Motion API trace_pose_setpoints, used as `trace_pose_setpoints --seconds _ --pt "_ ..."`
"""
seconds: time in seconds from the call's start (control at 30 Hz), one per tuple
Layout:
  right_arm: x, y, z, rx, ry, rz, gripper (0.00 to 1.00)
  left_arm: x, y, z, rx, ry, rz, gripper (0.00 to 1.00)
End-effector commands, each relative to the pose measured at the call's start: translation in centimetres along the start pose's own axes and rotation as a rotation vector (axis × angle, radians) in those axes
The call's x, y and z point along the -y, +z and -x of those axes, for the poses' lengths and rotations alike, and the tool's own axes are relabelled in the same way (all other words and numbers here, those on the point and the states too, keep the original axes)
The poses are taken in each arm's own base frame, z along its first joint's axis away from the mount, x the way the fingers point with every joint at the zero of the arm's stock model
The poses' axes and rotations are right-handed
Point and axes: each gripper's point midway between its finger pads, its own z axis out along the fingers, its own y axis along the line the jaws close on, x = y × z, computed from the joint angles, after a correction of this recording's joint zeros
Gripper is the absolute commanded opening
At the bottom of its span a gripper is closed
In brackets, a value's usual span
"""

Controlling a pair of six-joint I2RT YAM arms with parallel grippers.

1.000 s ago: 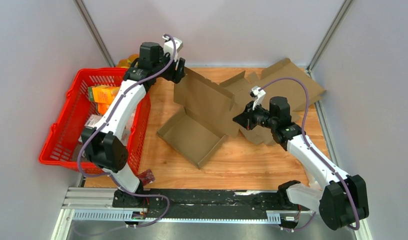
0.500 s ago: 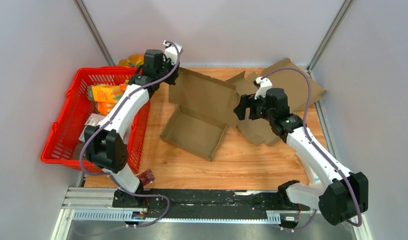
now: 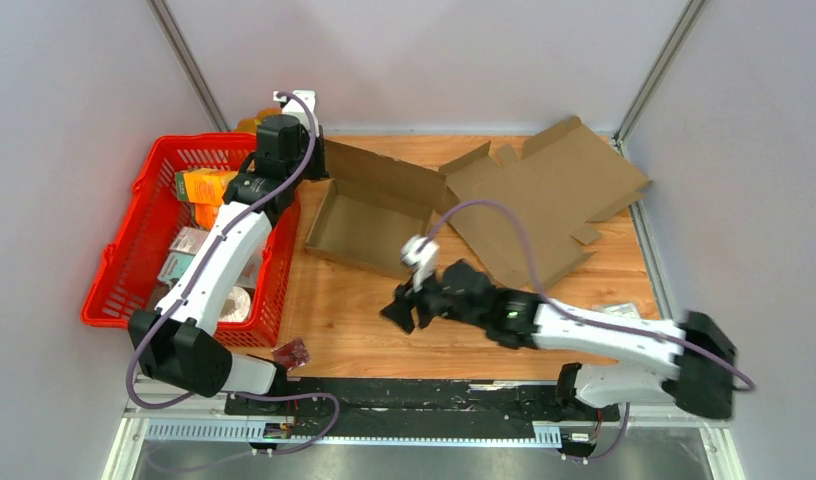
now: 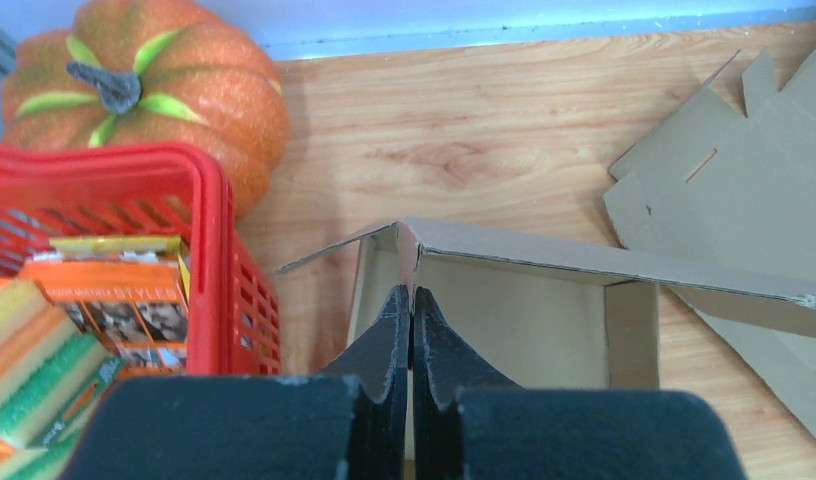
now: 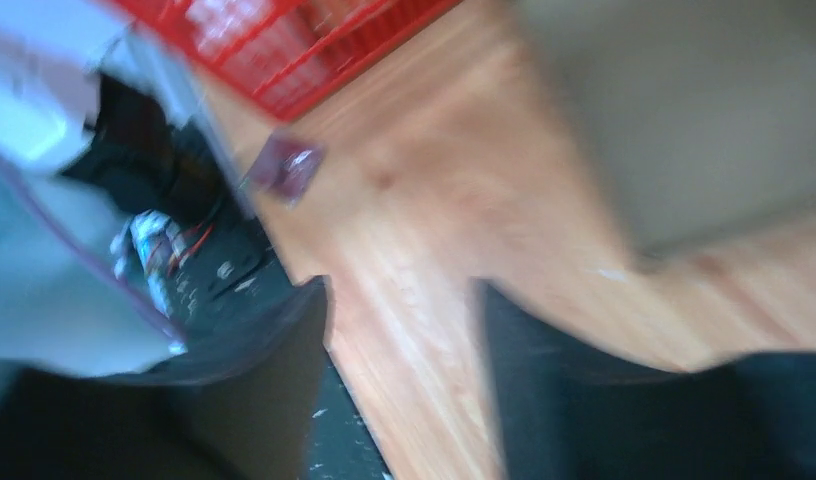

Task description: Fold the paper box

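The paper box (image 3: 369,215) is a brown, partly folded cardboard tray that lies left of the table's middle, with its rear wall standing. My left gripper (image 3: 319,160) is at the box's back-left corner, shut on a thin upright flap. In the left wrist view the fingertips (image 4: 401,300) pinch that flap above the box's inside (image 4: 504,320). My right gripper (image 3: 404,308) moves fast, well above bare wood in front of the box, open and holding nothing. In the blurred right wrist view its fingers (image 5: 284,340) stand apart.
A flat cardboard sheet (image 3: 544,195) lies at the back right. A red basket (image 3: 119,262) full of packages stands at the left, with an orange pumpkin (image 4: 154,80) behind it. A small red packet (image 3: 292,352) lies near the front rail, and a pale item (image 3: 614,312) lies at the right.
My left gripper closed on the box's corner flap and drew the box left and back. My right gripper opened, left the box and swung across to the front middle of the table.
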Motion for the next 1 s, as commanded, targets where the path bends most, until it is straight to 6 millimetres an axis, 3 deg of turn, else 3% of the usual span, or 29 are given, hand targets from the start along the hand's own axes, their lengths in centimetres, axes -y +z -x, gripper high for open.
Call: trace_pose_setpoints --seconds 0.0,0.03,0.07,0.1,0.13,0.17,0.2,0.33,0.37,0.5,0.67,0.83,0.97 --pt "-9.9 5.5 -1.1 0.026 -0.092 0.405 0.30 0.0 -2.0 -0.4 -0.024 -0.091 0.016 0.00" --pt "-11.7 7.8 -1.6 0.040 -0.099 0.484 0.22 -0.1 -2.4 -0.1 -0.022 -0.094 0.019 0.00" --pt "-12.8 9.0 -2.3 0.038 -0.094 0.528 0.07 -0.4 -2.8 -0.7 -0.052 -0.093 0.036 0.00" --pt "-13.4 10.1 -2.6 0.051 -0.088 0.544 0.02 -0.4 -3.0 -0.8 -0.061 -0.094 0.037 0.00" --pt "-13.2 12.3 -5.3 0.008 -0.082 0.555 0.00 -0.3 -3.4 -0.6 -0.060 -0.094 0.031 0.00" --pt "-14.5 13.3 -3.4 0.083 -0.080 0.592 0.00 0.0 -3.5 -0.9 -0.074 -0.094 0.010 0.00" --pt "-14.8 14.2 -3.5 0.089 -0.056 0.601 0.00 0.2 -3.6 -0.9 -0.075 -0.094 -0.003 0.00" --pt "-17.2 18.9 -5.4 0.107 -0.056 0.659 0.00 0.4 -4.1 -1.5 -0.088 -0.106 -0.016 0.00" --pt "-17.7 20.1 -7.9 0.068 -0.065 0.658 0.00 0.4 -4.2 -1.8 -0.097 -0.104 -0.017 0.00" --pt "-19.0 22.2 -7.9 0.106 -0.094 0.629 0.00 0.0 -4.6 -2.1 -0.112 -0.078 -0.004 0.00" --pt "-19.3 24.1 -11.0 -0.006 -0.087 0.610 0.00 -0.3 -4.9 -2.4 -0.118 -0.051 0.005 0.00" --pt "-18.4 25.3 -14.8 -0.111 -0.091 0.561 0.00 -0.8 -5.1 -2.0 -0.109 -0.036 0.026 0.00" --pt "-16.6 25.5 -15.3 -0.127 -0.106 0.475 0.00 -0.5 -5.0 -1.9 -0.108 -0.039 0.012 0.00"
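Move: The small red packet lies some 30 cm to the right hand's left, about 6 cm back and 20 cm below. From that hand the basket's middle is about 42 cm left and 13 cm ahead, and the box 11 cm left and 18 cm ahead. The left hand already grips the raised panel's left corner; the box's middle is about 8 cm back, 12 cm right and 24 cm below it, the basket 21 cm left and 13 cm back. Sweeping left by nearly 30 cm, and dropping some 16 cm while drawing back about 8, the empty right hand passes the box's near side towards the red packet by the basket's near corner; its half-open fingers shut on nothing and it swings about 30 degrees counter-clockwise. The left hand keeps its pinch on the panel corner, pulling back about 5 cm, sinking slightly and tipping down 10 degrees. ##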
